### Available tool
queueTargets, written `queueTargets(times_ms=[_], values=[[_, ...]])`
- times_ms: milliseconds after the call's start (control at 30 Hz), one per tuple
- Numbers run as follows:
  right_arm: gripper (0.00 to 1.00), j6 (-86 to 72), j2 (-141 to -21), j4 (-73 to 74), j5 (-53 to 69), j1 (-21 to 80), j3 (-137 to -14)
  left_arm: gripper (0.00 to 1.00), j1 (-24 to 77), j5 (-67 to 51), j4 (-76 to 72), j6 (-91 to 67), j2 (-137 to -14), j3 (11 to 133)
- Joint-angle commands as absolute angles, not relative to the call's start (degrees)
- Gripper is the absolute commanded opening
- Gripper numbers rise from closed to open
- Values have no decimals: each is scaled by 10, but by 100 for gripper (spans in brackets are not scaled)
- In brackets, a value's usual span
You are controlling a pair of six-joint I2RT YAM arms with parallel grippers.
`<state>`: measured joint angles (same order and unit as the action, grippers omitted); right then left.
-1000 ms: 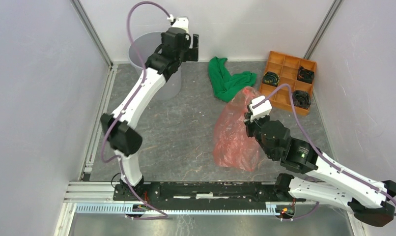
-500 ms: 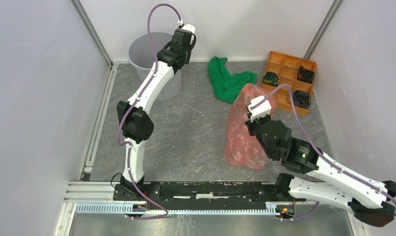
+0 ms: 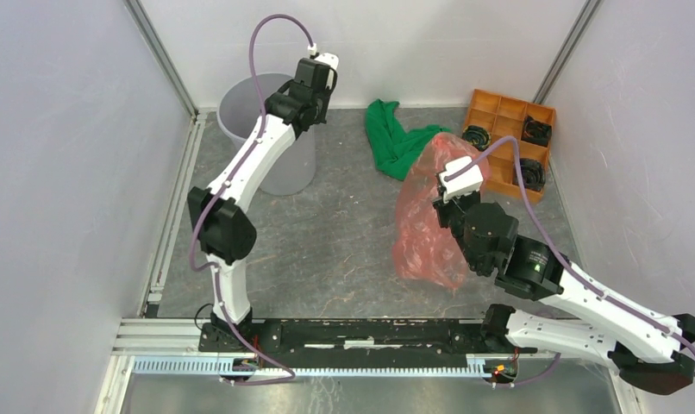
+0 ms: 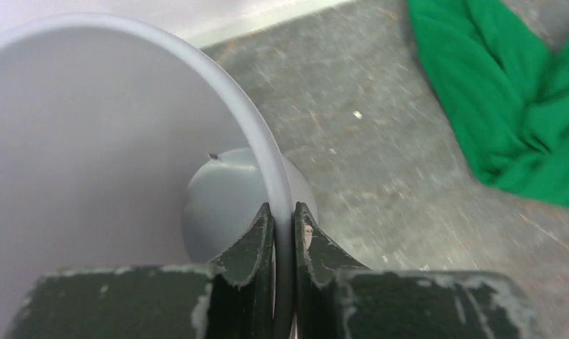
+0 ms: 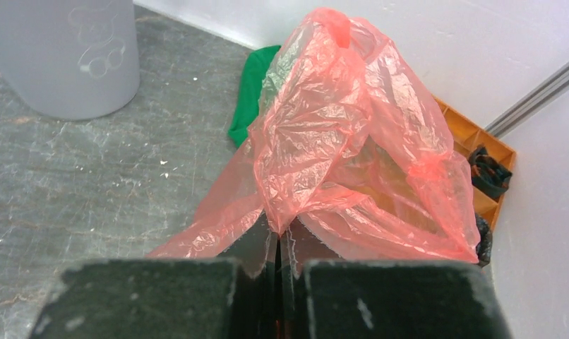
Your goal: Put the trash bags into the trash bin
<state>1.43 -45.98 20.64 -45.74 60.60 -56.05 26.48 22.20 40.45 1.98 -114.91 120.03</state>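
The trash bin point(image 3: 288, 168) is a round light-grey wastebasket standing at the back left of the table. My left gripper point(image 4: 283, 212) is shut on its rolled rim point(image 4: 218, 78), one finger inside and one outside the wall. The trash bag point(image 3: 423, 226) is a wrinkly translucent red-orange film, lifted at centre right with its lower end hanging down to the table. My right gripper point(image 5: 280, 236) is shut on a bunched fold of the bag point(image 5: 338, 127). The bin point(image 5: 70, 56) shows at the upper left of the right wrist view.
A green cloth point(image 3: 396, 138) lies crumpled at the back centre, between bin and bag. An orange compartment tray point(image 3: 482, 97) with black parts stands at the back right, just behind the bag. Walls close in on both sides.
My left gripper has come down and shut on the bin's rim. My right gripper has raised the bag and carried it a little toward the back.
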Motion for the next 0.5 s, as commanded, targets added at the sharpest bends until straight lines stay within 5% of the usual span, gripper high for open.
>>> queueTargets(times_ms=[0, 167, 467], values=[[1, 38, -477, 191, -512, 606, -608, 2, 284, 130, 422, -28, -1038, 1136], [0, 45, -499, 191, -561, 589, -647, 2, 360, 106, 418, -65, -955, 1028], [0, 49, -578, 254, -447, 429, -784, 3, 501, 77, 402, -120, -876, 925]])
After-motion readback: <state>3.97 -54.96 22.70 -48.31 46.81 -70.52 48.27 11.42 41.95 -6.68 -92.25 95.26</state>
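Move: The trash bin, its right rim already pinched by the left fingers, has its middle some 13 cm left, 3 cm ahead and 13 cm below that hand. The trash bag lies about 29 cm right, 27 cm back and a bit lower; the green cloth 21 cm right and 8 cm ahead, on the table. From the right hand, the bin is 43 cm left and 31 cm ahead, 20 cm lower, the orange tray 23 cm right and 38 cm ahead. Keep the left fingers clamped on the bin's right rim and haul it back about 20 cm, bearing increasingly right towards the hanging bag while staying level and turning the wrist some 25 degrees clockwise. Meanwhile raise the right hand, still gripping the bag, as you ease it forward and right, also swinging it clockwise. ##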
